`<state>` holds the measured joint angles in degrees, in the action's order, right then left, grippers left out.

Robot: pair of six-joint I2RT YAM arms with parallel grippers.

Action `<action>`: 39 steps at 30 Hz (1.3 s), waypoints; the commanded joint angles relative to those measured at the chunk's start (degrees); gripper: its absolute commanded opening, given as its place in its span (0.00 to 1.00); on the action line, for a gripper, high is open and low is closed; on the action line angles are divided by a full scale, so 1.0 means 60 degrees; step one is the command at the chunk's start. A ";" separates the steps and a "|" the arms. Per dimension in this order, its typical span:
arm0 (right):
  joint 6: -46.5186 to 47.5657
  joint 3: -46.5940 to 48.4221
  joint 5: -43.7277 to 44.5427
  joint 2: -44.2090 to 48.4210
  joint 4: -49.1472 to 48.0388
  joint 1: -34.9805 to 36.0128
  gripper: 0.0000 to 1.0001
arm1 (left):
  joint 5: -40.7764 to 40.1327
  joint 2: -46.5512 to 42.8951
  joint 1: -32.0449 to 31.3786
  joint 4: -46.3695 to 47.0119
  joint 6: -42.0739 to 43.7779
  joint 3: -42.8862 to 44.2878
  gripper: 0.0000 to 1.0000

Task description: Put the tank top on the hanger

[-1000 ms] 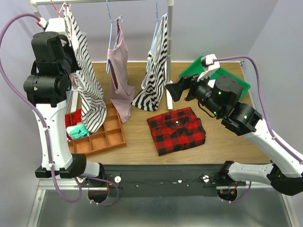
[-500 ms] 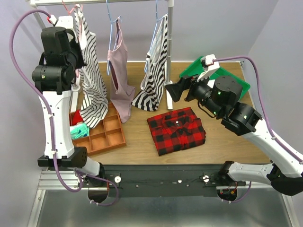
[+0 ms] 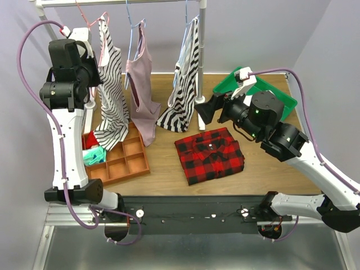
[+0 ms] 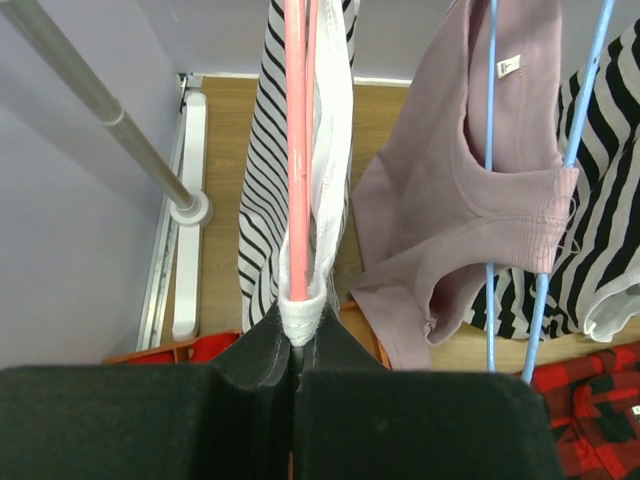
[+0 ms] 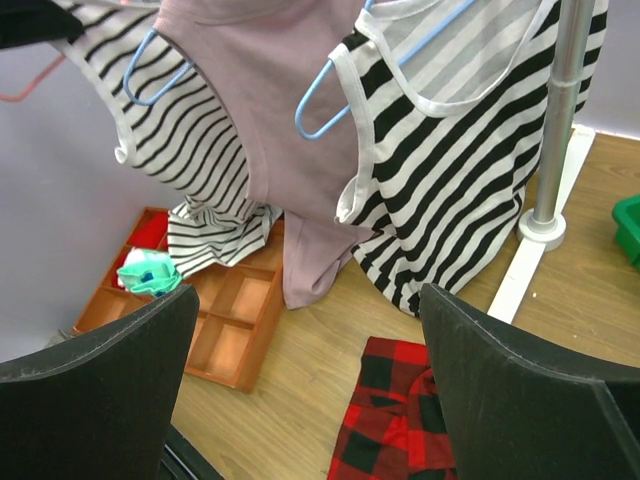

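The tank top, white with thin black stripes, hangs on the pink-red hanger at the rail's left end, its hem draped into the orange tray. In the left wrist view my left gripper is shut on the tank top's white strap where it wraps the hanger's pink wire. From above, the left gripper is high beside the rail. My right gripper is open and empty, hovering above the table near the rack post; its fingers frame the hanging clothes, and the tank top shows at upper left.
A mauve top and a bold-striped top hang on light blue hangers. A red plaid shirt lies folded mid-table. An orange divided tray sits left, a green bin right, the rack post behind.
My left gripper has moved down and to the right along the rail with the hanger and tank top; the top now hangs nearer the mauve one. The right arm has shifted slightly left.
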<state>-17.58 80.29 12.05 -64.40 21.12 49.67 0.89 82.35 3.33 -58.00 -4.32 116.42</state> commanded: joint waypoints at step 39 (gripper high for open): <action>0.0016 -0.0608 -0.0559 -0.0385 -0.0401 0.0027 0.99 | 0.0878 0.1936 0.0733 0.0232 0.0265 0.1076 0.00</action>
<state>-17.56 77.58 9.69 -66.41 20.12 49.67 6.31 96.47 7.14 -59.02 -2.83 124.70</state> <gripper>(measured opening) 0.988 0.058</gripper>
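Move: My left hand keeps hold of the near end of the pink hanger carrying the black-and-white striped tank top. The stretch of rail it is meant for lies about 15 cm ahead, straight in line and some 18 cm above. The hanging mauve top is about 12 cm ahead, 16 cm right and a little lower; the rail's left pole stands some 15 cm ahead, 10 cm left. From my right hand that rail spot is roughly 25 cm ahead, 39 cm left and 18 cm up. I keep my left fingers shut on the hanger's strap-wrapped end and push it forward about 6 cm, closing the gap ahead to the rail and passing left of the mauve top; after a slight early rise I sink some 4 cm, tipping the hand down a little. My right hand, open and empty, lowers about 3 cm. ##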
